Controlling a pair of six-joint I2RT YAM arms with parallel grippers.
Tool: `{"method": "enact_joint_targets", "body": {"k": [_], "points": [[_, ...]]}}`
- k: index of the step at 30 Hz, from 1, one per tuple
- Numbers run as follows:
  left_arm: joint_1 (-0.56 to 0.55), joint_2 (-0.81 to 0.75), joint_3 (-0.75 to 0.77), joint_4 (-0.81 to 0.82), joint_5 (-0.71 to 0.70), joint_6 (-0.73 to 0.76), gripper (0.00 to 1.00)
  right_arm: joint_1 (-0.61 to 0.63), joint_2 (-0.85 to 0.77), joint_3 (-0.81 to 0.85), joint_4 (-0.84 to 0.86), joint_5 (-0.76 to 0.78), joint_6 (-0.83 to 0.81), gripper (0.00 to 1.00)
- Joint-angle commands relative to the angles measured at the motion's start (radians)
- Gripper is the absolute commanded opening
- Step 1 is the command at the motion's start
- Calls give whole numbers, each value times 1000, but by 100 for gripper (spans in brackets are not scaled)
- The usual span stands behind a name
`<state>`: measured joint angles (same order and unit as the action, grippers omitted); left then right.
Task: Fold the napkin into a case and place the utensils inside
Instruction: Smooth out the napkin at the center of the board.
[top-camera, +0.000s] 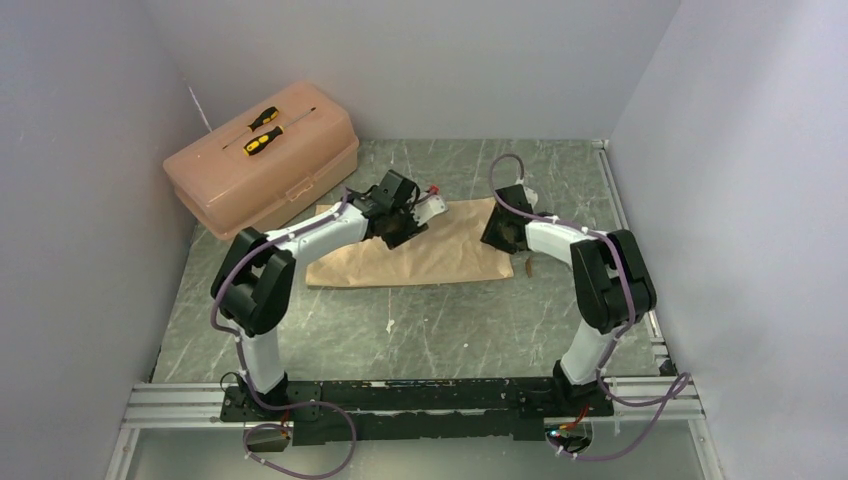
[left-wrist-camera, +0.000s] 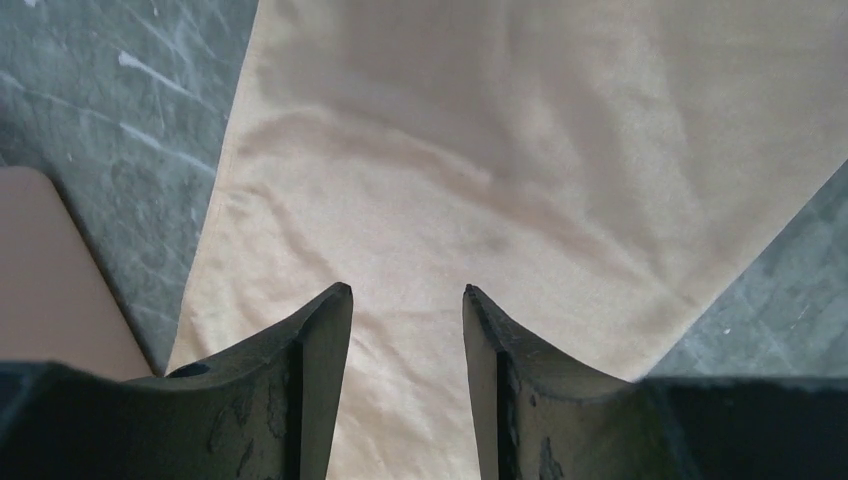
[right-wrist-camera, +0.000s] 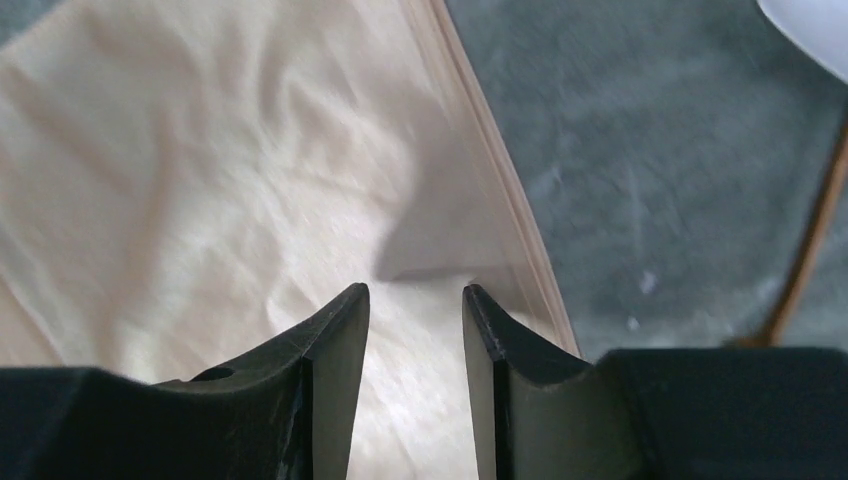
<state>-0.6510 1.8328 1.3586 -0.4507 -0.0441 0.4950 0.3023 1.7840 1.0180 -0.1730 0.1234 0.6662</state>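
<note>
The peach-tan napkin (top-camera: 440, 255) lies folded flat as a wide strip in the middle of the table. My left gripper (top-camera: 397, 228) hovers over its left half. In the left wrist view that gripper (left-wrist-camera: 408, 290) is open, with only smooth cloth (left-wrist-camera: 450, 150) showing between its fingers. My right gripper (top-camera: 500, 232) is over the napkin's right end. In the right wrist view it (right-wrist-camera: 415, 288) is open above creased cloth (right-wrist-camera: 200, 180), close to the layered right edge. A thin golden-brown utensil (top-camera: 527, 267) lies on the table just past that edge, and its shaft (right-wrist-camera: 808, 245) shows at the right.
A pink plastic toolbox (top-camera: 260, 160) stands at the back left with two yellow-and-black screwdrivers (top-camera: 262, 130) on its lid; its corner (left-wrist-camera: 50, 280) shows beside the left gripper. Grey walls close in three sides. The table top (top-camera: 420, 330) is green-grey marble.
</note>
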Motion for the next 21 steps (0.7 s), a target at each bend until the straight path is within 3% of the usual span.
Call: {"method": "enact_joint_targets", "body": {"k": [1, 12, 21], "points": [[-16, 57, 78, 69, 93, -70, 50, -3, -114, -68, -33, 20, 28, 44], [-73, 235, 122, 184, 46, -37, 49, -4, -286, -194, -110, 21, 14, 49], [-72, 143, 33, 184, 46, -43, 52, -18, -314, -297, -135, 10, 36, 45]]}}
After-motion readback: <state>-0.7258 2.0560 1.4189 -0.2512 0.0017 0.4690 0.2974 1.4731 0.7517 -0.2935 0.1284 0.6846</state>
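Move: The left hand goes for the napkin right of its middle, about 7 cm to the right, 1 ahead and 6 below; the napkin's near edge runs some 8 cm back, straight in line with this hand. The right hand, low over the napkin, goes for its near right corner, roughly 9 cm back, 4 right and 1 below; the brown utensil lies about 6 cm back and 8 right. Left hand swings 7 cm right, then down to the napkin; right draws back 9 cm towards its corner. ##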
